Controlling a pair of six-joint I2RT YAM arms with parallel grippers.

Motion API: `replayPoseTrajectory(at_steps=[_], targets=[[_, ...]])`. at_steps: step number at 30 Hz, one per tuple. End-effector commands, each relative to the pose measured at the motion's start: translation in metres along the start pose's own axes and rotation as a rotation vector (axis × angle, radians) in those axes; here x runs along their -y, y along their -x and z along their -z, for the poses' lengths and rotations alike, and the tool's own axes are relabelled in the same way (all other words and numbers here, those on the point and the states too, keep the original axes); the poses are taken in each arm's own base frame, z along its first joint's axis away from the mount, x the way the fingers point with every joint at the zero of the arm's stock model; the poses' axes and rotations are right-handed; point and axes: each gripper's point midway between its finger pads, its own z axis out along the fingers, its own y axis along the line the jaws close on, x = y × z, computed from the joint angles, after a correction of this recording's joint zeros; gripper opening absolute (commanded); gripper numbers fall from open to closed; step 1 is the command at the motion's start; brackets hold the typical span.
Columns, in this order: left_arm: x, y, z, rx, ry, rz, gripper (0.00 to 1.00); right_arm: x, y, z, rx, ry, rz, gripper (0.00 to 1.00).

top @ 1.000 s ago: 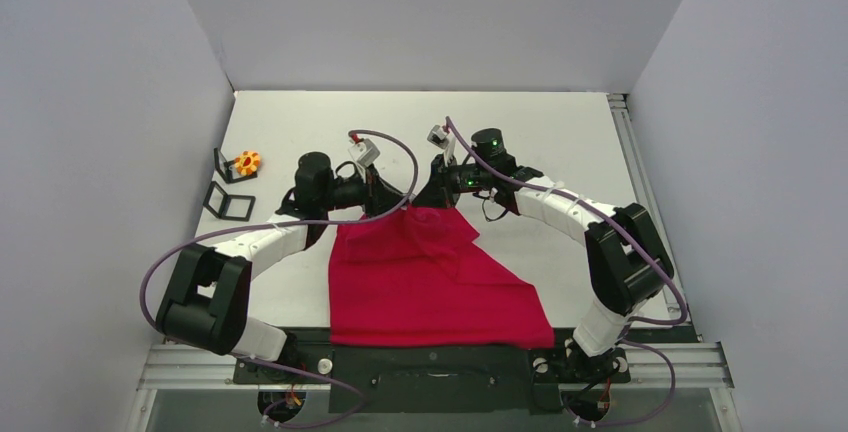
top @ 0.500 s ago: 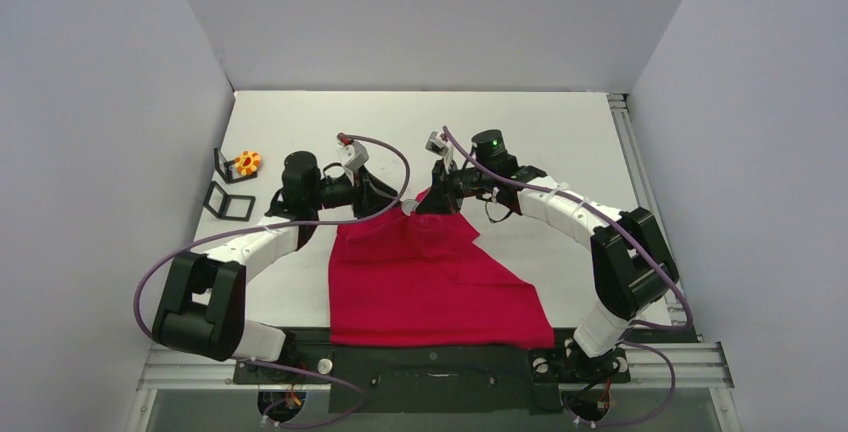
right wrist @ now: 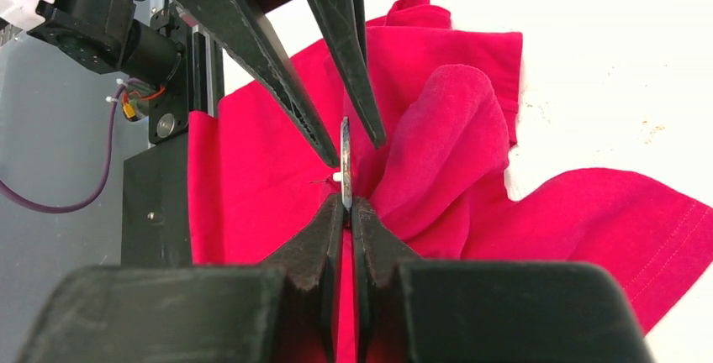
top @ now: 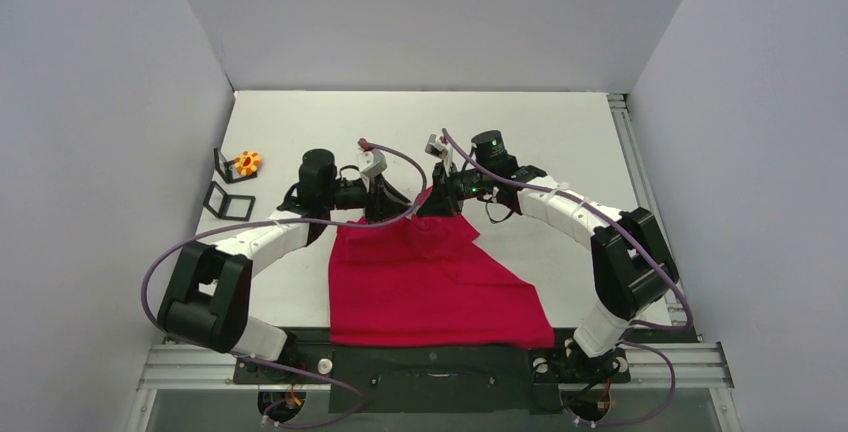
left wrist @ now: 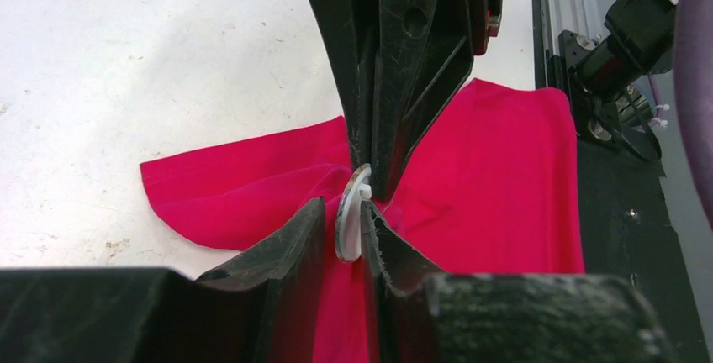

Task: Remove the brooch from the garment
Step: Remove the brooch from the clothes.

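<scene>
The garment (top: 430, 282), a bright red T-shirt, lies flat on the white table, with its far edge bunched and lifted where both grippers meet. In the left wrist view the brooch (left wrist: 349, 224) is a small white-silver disc seen edge-on, standing up from the red cloth (left wrist: 496, 170). My left gripper (left wrist: 343, 206) straddles the disc with its jaws a little apart: the disc rests against one finger and a gap shows at the other. My right gripper (right wrist: 346, 203) is shut on the rim of the brooch (right wrist: 345, 157). In the top view the grippers hide the brooch.
An orange flower-shaped piece (top: 246, 162) sits on a small black stand at the table's left. A flat black frame (top: 230, 202) lies just in front of it. Grey walls close in three sides. A black rail (top: 430, 357) runs along the near edge.
My left gripper opened, drew back to the left, then came back right to the garment's far edge with its jaws round the brooch. The right gripper stayed shut in place.
</scene>
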Motion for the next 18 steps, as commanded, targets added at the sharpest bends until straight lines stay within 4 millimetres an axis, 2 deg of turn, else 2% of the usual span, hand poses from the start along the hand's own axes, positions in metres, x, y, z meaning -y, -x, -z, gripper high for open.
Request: replayPoseTrajectory(at_steps=[1, 4, 6, 7, 8, 9, 10, 12, 17, 18], targets=[[-0.003, 0.01, -0.006, -0.004, -0.007, -0.054, 0.13, -0.021, 0.039, 0.01, 0.078, 0.048, 0.138, 0.0], [-0.002, 0.003, -0.004, -0.038, -0.012, -0.039, 0.0, -0.02, 0.039, 0.011, 0.076, 0.046, 0.138, 0.0], [-0.004, -0.003, -0.002, -0.076, 0.009, -0.022, 0.0, -0.017, 0.037, 0.012, 0.061, 0.035, 0.125, 0.01], [-0.007, -0.002, -0.001, -0.09, 0.019, -0.054, 0.0, -0.015, 0.032, 0.012, 0.041, 0.028, 0.115, 0.1], [-0.009, -0.012, 0.004, -0.136, 0.045, -0.061, 0.0, -0.012, 0.033, 0.015, 0.039, 0.014, 0.117, 0.14], [-0.012, -0.011, 0.006, -0.153, 0.065, -0.079, 0.0, -0.011, 0.031, 0.017, 0.029, 0.007, 0.109, 0.19], [-0.013, -0.023, 0.012, -0.212, 0.095, -0.083, 0.0, -0.007, 0.033, 0.02, 0.031, -0.009, 0.106, 0.2], [-0.02, -0.034, 0.021, -0.285, 0.159, -0.118, 0.0, -0.004, 0.033, 0.026, 0.029, -0.032, 0.094, 0.24], [-0.033, -0.057, 0.036, -0.464, 0.285, -0.235, 0.0, 0.005, 0.026, 0.04, -0.001, -0.078, 0.061, 0.31], [-0.041, -0.059, 0.041, -0.502, 0.33, -0.269, 0.0, 0.007, 0.025, 0.042, -0.005, -0.09, 0.062, 0.32]])
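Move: The round silver brooch stands on edge between my hands: its lower edge is still pinched in my right fingers, its middle about 2 cm to the left of that hand and level with it. From my left hand, whose slightly parted fingertips already straddle its rim, it lies about 2 cm to the right and level. The raised garment fold peaks some 3 cm farther out and 2 cm right of my left hand, about 5 cm lower. My left fingers shut on the brooch's rim while my right hand holds it steady; only then do my right fingers open, let go and draw off about 2 cm to the right, slightly forward. Keeping its pinch, my left hand carries the brooch about 5 cm down and 3 cm left, fingertips tipping down some 20 degrees. ##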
